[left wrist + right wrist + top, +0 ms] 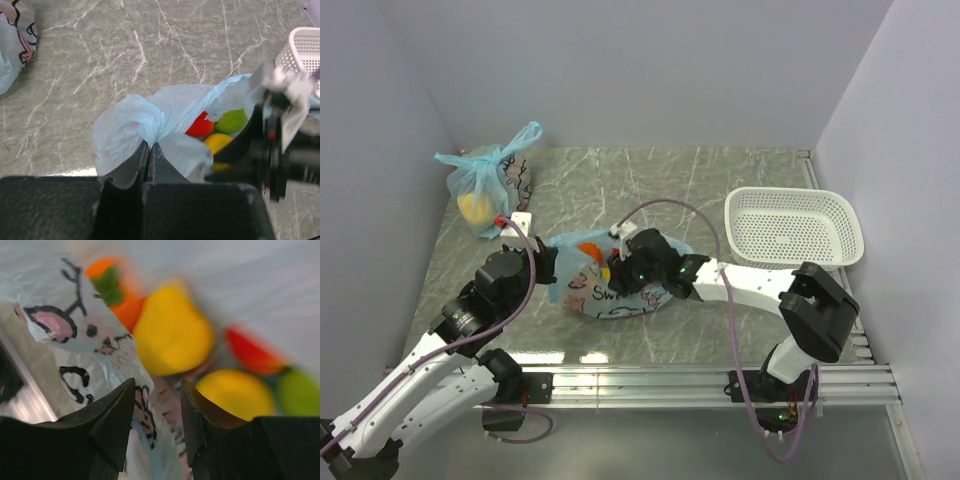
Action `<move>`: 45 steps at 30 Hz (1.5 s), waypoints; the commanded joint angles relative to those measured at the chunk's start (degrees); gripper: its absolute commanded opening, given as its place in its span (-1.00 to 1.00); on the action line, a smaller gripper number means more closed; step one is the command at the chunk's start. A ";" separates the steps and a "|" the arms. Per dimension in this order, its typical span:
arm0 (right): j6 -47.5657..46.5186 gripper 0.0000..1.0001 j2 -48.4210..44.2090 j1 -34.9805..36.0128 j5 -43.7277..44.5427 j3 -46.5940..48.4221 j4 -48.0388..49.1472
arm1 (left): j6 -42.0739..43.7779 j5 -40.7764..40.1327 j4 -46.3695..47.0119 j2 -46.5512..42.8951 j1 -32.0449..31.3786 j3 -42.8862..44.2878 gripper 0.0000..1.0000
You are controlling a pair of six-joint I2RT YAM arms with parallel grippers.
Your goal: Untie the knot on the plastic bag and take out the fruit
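The light-blue plastic bag [605,290] lies at mid-table with its mouth open; no knot shows. My left gripper [149,143] is shut on a bunch of its film at the left edge [546,266]. My right gripper [158,390] is open at the bag's mouth [620,266], with printed film [75,335] lying between its jaws. Inside I see a yellow fruit [172,335], a red-orange one with a green calyx [112,290], an orange-yellow one [235,392], a red one [250,352] and a green one [300,392]. The left wrist view shows red [201,125], green [231,120] and yellow [218,142] fruits.
A second knotted blue bag [485,185] with a yellow lump stands at the back left, also in the left wrist view [15,40]. A white mesh basket [795,225] sits at the right, also in the left wrist view [305,47]. Walls enclose the table.
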 commanded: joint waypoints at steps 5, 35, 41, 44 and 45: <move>-6.90 -0.09 -0.94 10.65 -14.30 -3.10 -4.32 | 0.40 1.84 2.33 1.47 1.84 0.25 -0.99; -9.99 0.26 0.72 1.00 8.81 8.22 -9.69 | -2.06 13.53 -0.31 -5.39 4.31 -2.74 -0.99; -5.16 0.44 3.10 1.26 8.54 3.24 -8.81 | -1.18 13.80 -0.48 -4.42 4.48 -2.83 -0.99; -4.10 0.49 4.51 1.87 11.26 1.47 -9.08 | -0.92 14.59 -0.13 -3.98 4.75 -2.83 -0.99; -4.09 0.53 5.38 2.05 12.05 1.11 -8.81 | -0.75 14.94 -0.13 -3.89 4.83 -2.83 -0.99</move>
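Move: The round yellow fruit in the open bag lies about 3 cm ahead of the right hand, 3 cm to its right and 6 cm below. The longer yellow fruit is some 3 cm ahead and 3 cm left of that hand; the red one 6 cm straight ahead, both roughly 7 cm down. From the left hand, which holds the bag's rim, the round yellow fruit is about level, 16 cm right and 18 cm lower. Left still pinching the rim, the right swings back about 13 cm, returns forward and sinks, opening over round yellow fruit. ##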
